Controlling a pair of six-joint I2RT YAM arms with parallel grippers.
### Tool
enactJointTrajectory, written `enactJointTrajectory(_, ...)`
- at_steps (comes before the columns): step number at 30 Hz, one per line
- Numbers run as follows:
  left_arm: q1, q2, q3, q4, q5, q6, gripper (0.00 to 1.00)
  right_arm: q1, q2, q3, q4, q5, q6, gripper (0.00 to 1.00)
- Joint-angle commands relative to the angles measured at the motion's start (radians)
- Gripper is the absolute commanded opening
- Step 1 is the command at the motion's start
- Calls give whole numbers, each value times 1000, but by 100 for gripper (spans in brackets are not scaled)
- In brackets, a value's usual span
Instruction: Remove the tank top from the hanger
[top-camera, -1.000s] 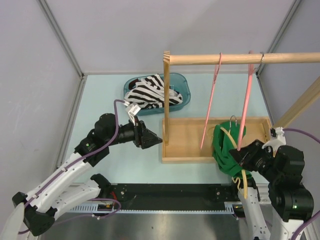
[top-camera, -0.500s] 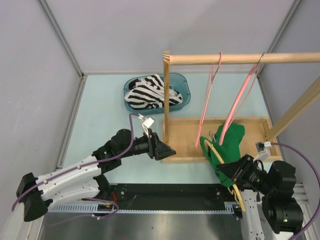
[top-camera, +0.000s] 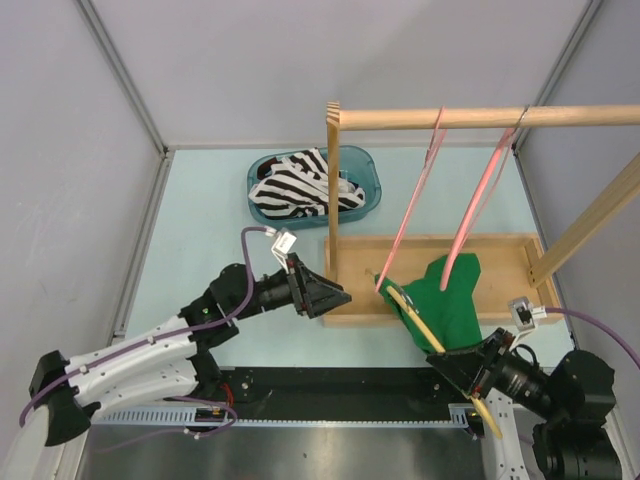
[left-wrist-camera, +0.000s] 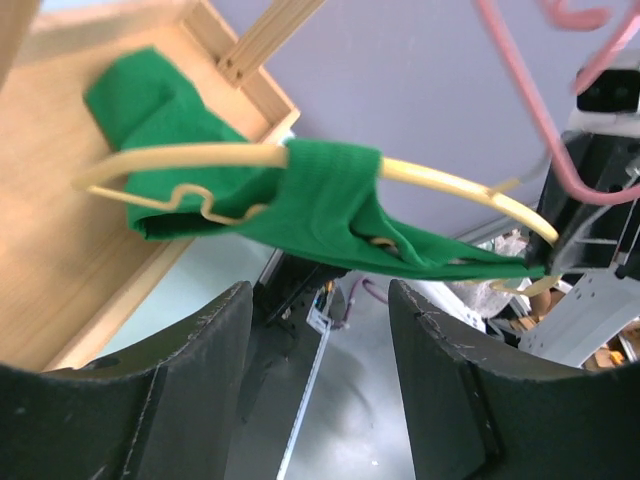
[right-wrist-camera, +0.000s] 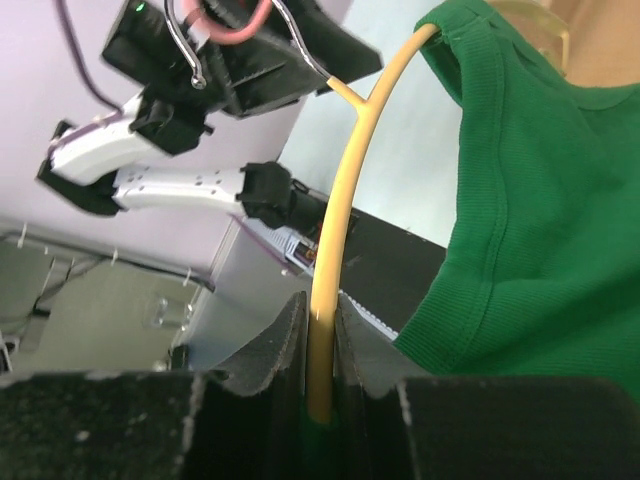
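The green tank top (top-camera: 445, 295) hangs on a yellow hanger (top-camera: 412, 315), stretched from the wooden tray out over its near edge. My right gripper (top-camera: 458, 362) is shut on the hanger's yellow bar (right-wrist-camera: 350, 170), with the green tank top (right-wrist-camera: 540, 200) draped ahead of it and to its left. My left gripper (top-camera: 338, 296) is open at the tray's near left corner, a short way left of the garment. In the left wrist view its jaws (left-wrist-camera: 320, 300) are empty, with the tank top (left-wrist-camera: 330, 205) and the hanger (left-wrist-camera: 440, 180) just beyond them.
Two pink hangers (top-camera: 410, 215) (top-camera: 475, 205) hang slanted from the wooden rail (top-camera: 440, 118) above the tray (top-camera: 350, 305). The rail's upright post (top-camera: 332, 190) stands at the tray's left end. A teal basket (top-camera: 372, 175) holds striped cloth (top-camera: 300, 185) behind it.
My right gripper has pulled the hanger and tank top left and toward the near edge. My left gripper has moved right, toward the garment. The pink hangers have swung to a slant.
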Motion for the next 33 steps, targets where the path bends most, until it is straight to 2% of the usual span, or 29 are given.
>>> enactJointTrajectory(1, -7, -100, 23, -28, -58, 58, 62, -2, 19, 86, 16, -143, -53, 0)
enactJointTrajectory(11, -6, -277, 51, -155, -155, 118, 61, 4, 52, 95, 131, -217, 42, 0)
enactJointTrajectory(16, -7, -335, 100, -263, -218, 178, 61, 82, 113, 57, 154, -205, 25, 0)
enactJointTrajectory(19, -6, -350, 120, -298, -230, 196, 61, 124, 157, 54, 212, -217, 61, 0)
enactJointTrajectory(26, -6, -321, 175, -375, -248, 236, 62, 194, 254, 41, 234, -179, 16, 0)
enactJointTrajectory(29, -6, -295, 207, -444, -261, 256, 62, 197, 300, 78, 218, -148, -28, 0)
enactJointTrajectory(33, -6, -282, 224, -447, -230, 267, 62, 191, 349, 110, 271, -151, -21, 0)
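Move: From the open left hand, the tank top's middle is about 17 cm to the right, level with it forward and back, and roughly 8 cm lower. The yellow hanger's near end is 7 cm right, 4 cm ahead and 3 cm lower, and the rack's left post is 10 cm ahead and 2 cm left. From the right hand, already gripping the hanger, the tank top's middle lies about 12 cm straight ahead and 7 cm lower. The left hand, fingers staying open, draws away from the tank top and hanger, about 7 cm to its left while rising some 6 cm, its wrist turning counter-clockwise and rolling. Keeping its pinch on the yellow hanger, the right hand first goes back about 3 cm while rising, then turns around to push forward some 5 cm, ending 4 cm higher, and swings the hanger about 20 degrees counter-clockwise past the pink hangers. ##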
